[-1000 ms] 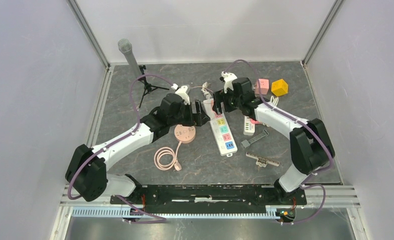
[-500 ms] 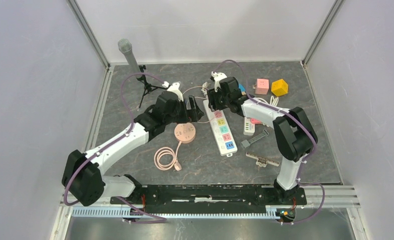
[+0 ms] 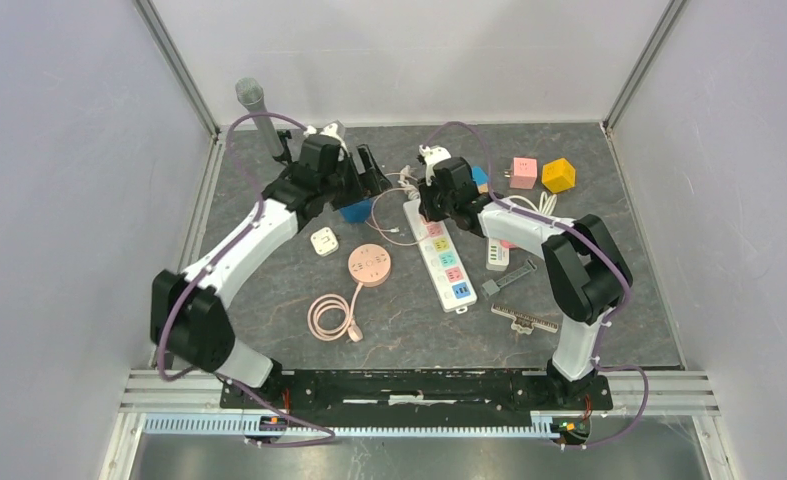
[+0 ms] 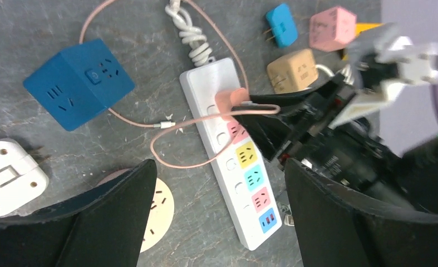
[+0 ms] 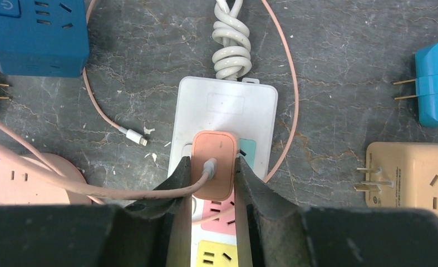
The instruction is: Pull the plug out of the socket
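Observation:
A salmon-pink plug [image 5: 213,161] sits in the top socket of the white power strip [image 5: 227,103], its pink cable trailing left over one finger. My right gripper [image 5: 212,167] is shut on the plug, with one black finger pressed against each side. In the left wrist view the plug [image 4: 230,103] shows in the strip [image 4: 244,183] with the right gripper's fingers [image 4: 294,111] around it. My left gripper [image 4: 219,167] hangs open left of the strip, holding nothing. From above, the left gripper [image 3: 369,165] is back and left of the right gripper [image 3: 429,205].
A blue cube socket [image 3: 354,210], a white adapter [image 3: 323,241] and a round pink socket [image 3: 369,267] lie left of the strip. A microphone on a tripod [image 3: 259,115] stands back left. Pink [image 3: 524,172] and yellow [image 3: 558,175] cubes, a tan adapter [image 5: 417,178] and a blue adapter [image 5: 433,83] lie right.
The right gripper slid left over the strip's top end and closed on the plug. The left arm swung back and left, uncovering the blue cube and white adapter.

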Robot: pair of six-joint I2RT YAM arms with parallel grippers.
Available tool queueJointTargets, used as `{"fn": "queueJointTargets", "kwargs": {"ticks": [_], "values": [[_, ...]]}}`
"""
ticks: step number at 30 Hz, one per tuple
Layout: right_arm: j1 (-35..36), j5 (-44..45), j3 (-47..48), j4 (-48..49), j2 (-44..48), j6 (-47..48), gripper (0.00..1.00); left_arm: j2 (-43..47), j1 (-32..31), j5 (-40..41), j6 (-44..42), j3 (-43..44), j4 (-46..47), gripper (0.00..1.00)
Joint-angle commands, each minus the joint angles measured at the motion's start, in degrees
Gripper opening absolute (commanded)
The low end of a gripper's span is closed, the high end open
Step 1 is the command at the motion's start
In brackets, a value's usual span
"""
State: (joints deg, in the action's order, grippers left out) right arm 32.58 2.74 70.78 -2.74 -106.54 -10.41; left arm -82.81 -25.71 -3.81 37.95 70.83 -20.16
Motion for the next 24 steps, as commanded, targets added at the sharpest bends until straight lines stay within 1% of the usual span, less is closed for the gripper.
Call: {"fn": "queueJointTargets", "kwargs": {"ticks": [1, 6, 8, 9, 11, 13, 15, 17, 19, 21, 24], "values": [[0.8, 1.1, -3.2, -0.4, 3.9, 0.8, 0.13, -7.4, 0.2, -3.7, 2.5, 5.6, -6.9, 0.89], [1.1, 1.6, -6.2, -0.4, 6.6, 1.2, 0.13, -14.8, 1.4, -1.1, 5.1, 10.9, -11.8, 0.84], [1.1, 1.9, -6.7, -0.5, 6.8, 1.2, 0.17, -17.0, 2.3, -1.8, 6.0, 12.1, -11.6, 0.83], [1.1, 1.9, -6.7, -0.7, 6.7, 1.2, 0.24, -18.5, 2.4, -2.5, 6.1, 12.8, -11.5, 0.82], [1.1, 1.2, -6.6, -0.8, 6.2, 1.4, 0.45, -21.4, 2.5, -5.0, 5.5, 14.7, -11.4, 0.80], [1.1, 1.0, -6.1, -0.9, 5.6, 1.1, 0.55, -24.5, 2.3, -9.1, 4.7, 15.9, -10.2, 0.73], [1.1, 0.7, -5.6, -0.7, 4.9, 0.7, 0.59, -27.2, 2.2, -11.9, 5.1, 16.3, -9.2, 0.65], [1.1, 0.7, -4.6, -0.7, 3.9, 0.2, 0.60, -29.4, 1.9, -13.6, 5.5, 16.3, -8.4, 0.60], [1.1, 0.7, -3.6, -0.8, 3.0, 0.0, 0.60, -31.0, 1.9, -14.3, 5.5, 16.5, -8.0, 0.57], [1.2, 0.7, -2.9, -0.8, 2.3, -0.2, 0.59, -32.3, 1.9, -14.5, 4.6, 17.4, -7.9, 0.56], [1.6, 0.9, -1.7, -1.0, 1.2, -0.5, 0.54, -34.7, 1.8, -15.9, 3.5, 19.4, -8.7, 0.56]]}}
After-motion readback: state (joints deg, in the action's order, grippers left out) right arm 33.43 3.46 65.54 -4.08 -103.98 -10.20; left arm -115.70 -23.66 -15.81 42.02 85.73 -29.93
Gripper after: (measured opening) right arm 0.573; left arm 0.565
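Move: The right hand's fingers are already shut on the pink plug, about a centimetre above its middle. The power strip's middle lies some 7 cm back from the right hand and 3 cm to its right, and the tan adapter 10 cm to its right, 5 cm ahead. From the raised left hand the plug is about 10 cm right, 3 cm ahead and 14 cm below; the blue cube is 5 cm ahead, 4 cm left. Still pinching the plug, the right hand drags plug and power strip together about 2.5 cm back and slightly right, then its fingers open off the plug and it sinks some 2 cm around it. Meanwhile the left hand drops about 16 cm, drifting right and a little forward to the power strip's left side near the plug, tipping some 30 degrees downward as its fingers partly close. ##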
